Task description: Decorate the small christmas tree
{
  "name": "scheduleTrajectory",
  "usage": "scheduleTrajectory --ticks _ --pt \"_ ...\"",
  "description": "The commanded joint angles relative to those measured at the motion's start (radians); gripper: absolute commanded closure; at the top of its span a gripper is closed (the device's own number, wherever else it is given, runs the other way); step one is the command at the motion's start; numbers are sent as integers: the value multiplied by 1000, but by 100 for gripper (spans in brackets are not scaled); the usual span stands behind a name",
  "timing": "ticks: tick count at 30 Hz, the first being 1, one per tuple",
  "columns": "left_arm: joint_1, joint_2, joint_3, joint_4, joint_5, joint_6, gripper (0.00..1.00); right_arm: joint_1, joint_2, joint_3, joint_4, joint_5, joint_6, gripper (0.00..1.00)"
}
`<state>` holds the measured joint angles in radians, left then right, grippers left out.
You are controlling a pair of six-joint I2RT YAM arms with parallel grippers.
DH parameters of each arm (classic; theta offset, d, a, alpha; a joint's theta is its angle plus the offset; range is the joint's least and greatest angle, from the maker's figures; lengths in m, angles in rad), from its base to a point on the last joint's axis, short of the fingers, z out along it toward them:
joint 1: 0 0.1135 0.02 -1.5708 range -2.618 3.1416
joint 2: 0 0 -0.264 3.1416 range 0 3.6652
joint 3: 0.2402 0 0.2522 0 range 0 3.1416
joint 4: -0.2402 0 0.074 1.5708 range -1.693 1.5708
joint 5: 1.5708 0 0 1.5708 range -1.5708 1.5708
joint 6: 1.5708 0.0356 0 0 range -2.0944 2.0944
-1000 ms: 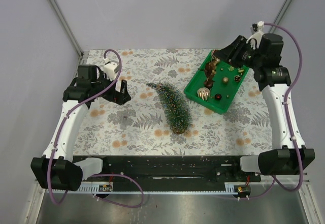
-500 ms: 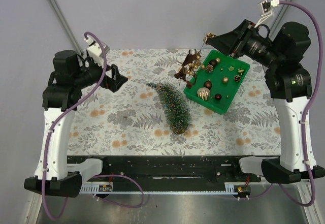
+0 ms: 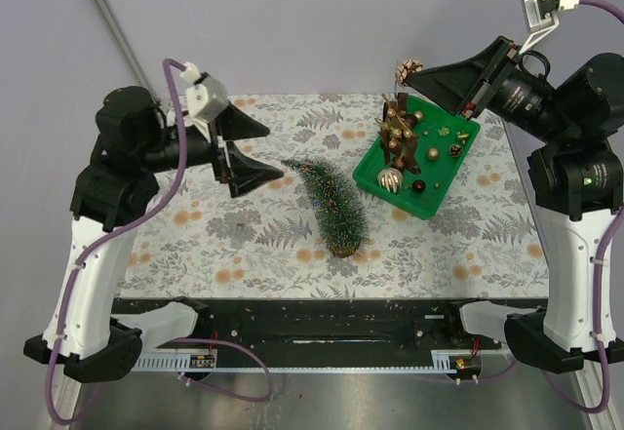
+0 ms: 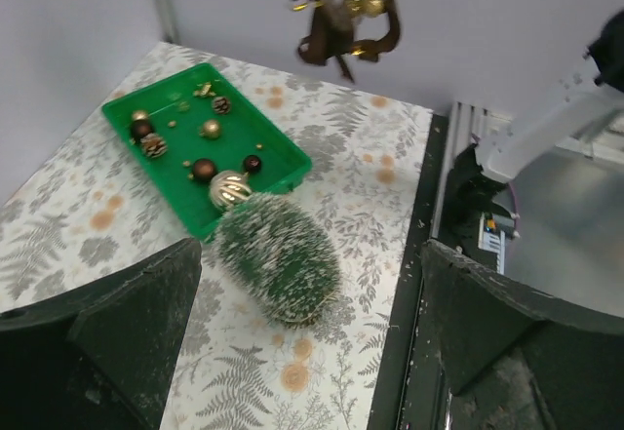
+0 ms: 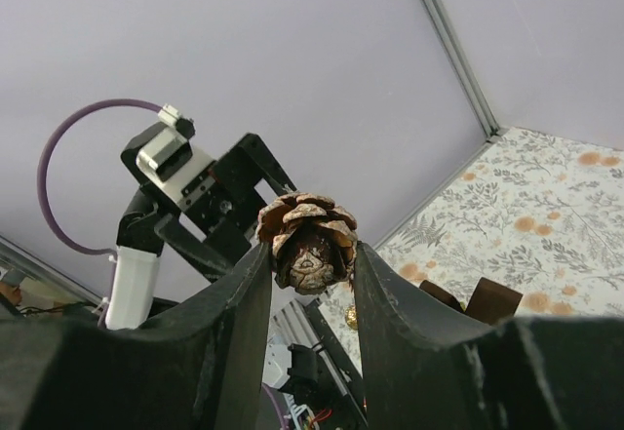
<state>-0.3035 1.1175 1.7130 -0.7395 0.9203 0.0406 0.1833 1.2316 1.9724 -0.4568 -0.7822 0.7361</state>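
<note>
The small christmas tree [image 3: 331,201] lies on its side on the patterned cloth, tip toward the back, wooden base toward the front. My right gripper [image 3: 409,73] is raised above the green tray [image 3: 450,178], shut on a pine cone [image 5: 309,240]. A bunch of brown ribbon and gold balls [image 3: 399,137] dangles under the cone on a thread, over the tray's left end. My left gripper [image 3: 273,151] hovers open and empty, left of the tree's tip. In the left wrist view the tree [image 4: 278,259] lies between its open jaws and the bunch [image 4: 346,11] hangs high.
The tray [image 4: 263,116] holds several loose ornaments: dark red balls, a gold striped ball [image 3: 391,180], small pine cones. The black mounting rail [image 3: 312,318] runs along the table's front edge. Grey walls close in the back and sides.
The right gripper has lifted the pine cone and its bunch up out of the tray. The left arm has risen and swung its open gripper toward the tree.
</note>
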Motion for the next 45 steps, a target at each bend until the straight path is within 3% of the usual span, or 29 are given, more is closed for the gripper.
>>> scheduleTrajectory --ticks 1,6,11,19,27,29,32,35,40,45 --pt "-207 28 31 46 -142 123 1 7 -26 0 82 -57 58 69" --pt "-260 88 -1 299 -244 67 1 7 -52 -53 128 -72 92 69" --pt "-305 200 86 325 -196 33 1 7 -63 -84 170 -109 135 69" --pt "-393 343 161 292 12 -8 1 7 -83 -121 236 -137 183 69" --pt "-410 381 183 399 49 -69 3 7 -96 -144 254 -149 190 69" --pt "-413 393 201 422 74 -103 12 7 -100 -159 263 -149 197 69" --pt "-413 398 212 425 97 -114 33 8 -104 -179 265 -152 190 69" --pt "-413 395 224 341 89 -71 65 7 -101 -188 247 -147 175 69" --pt "-414 300 123 266 20 48 77 7 -101 -179 187 -127 117 69" --pt "-419 200 50 200 -80 139 77 7 -109 -208 178 -115 94 69"
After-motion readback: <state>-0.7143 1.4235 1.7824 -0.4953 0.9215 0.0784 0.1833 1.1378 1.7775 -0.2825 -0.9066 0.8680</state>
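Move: The ribbon bow with gold balls hangs about 23 cm to the right of my open left hand, roughly level fore and aft and some 4 cm higher. My right hand keeps hold of the pinecone; the bow dangles about 12 cm below that hand, 2 cm back and 2 cm to its left. From my left hand, the Christmas tree stands 8 cm ahead, 17 cm right, 30 cm down; the green box lies 35 cm ahead, 38 cm right, 45 cm down. I reach about 15 cm to the right with my left hand towards the hanging bow, bulging a little forward on the way and turning some 25 degrees clockwise. There I shut the fingers on its brown ribbon, then ease slightly left and down with it. My right hand keeps its grip on the pinecone, drawing back about 3 cm and turning slightly counter-clockwise. ##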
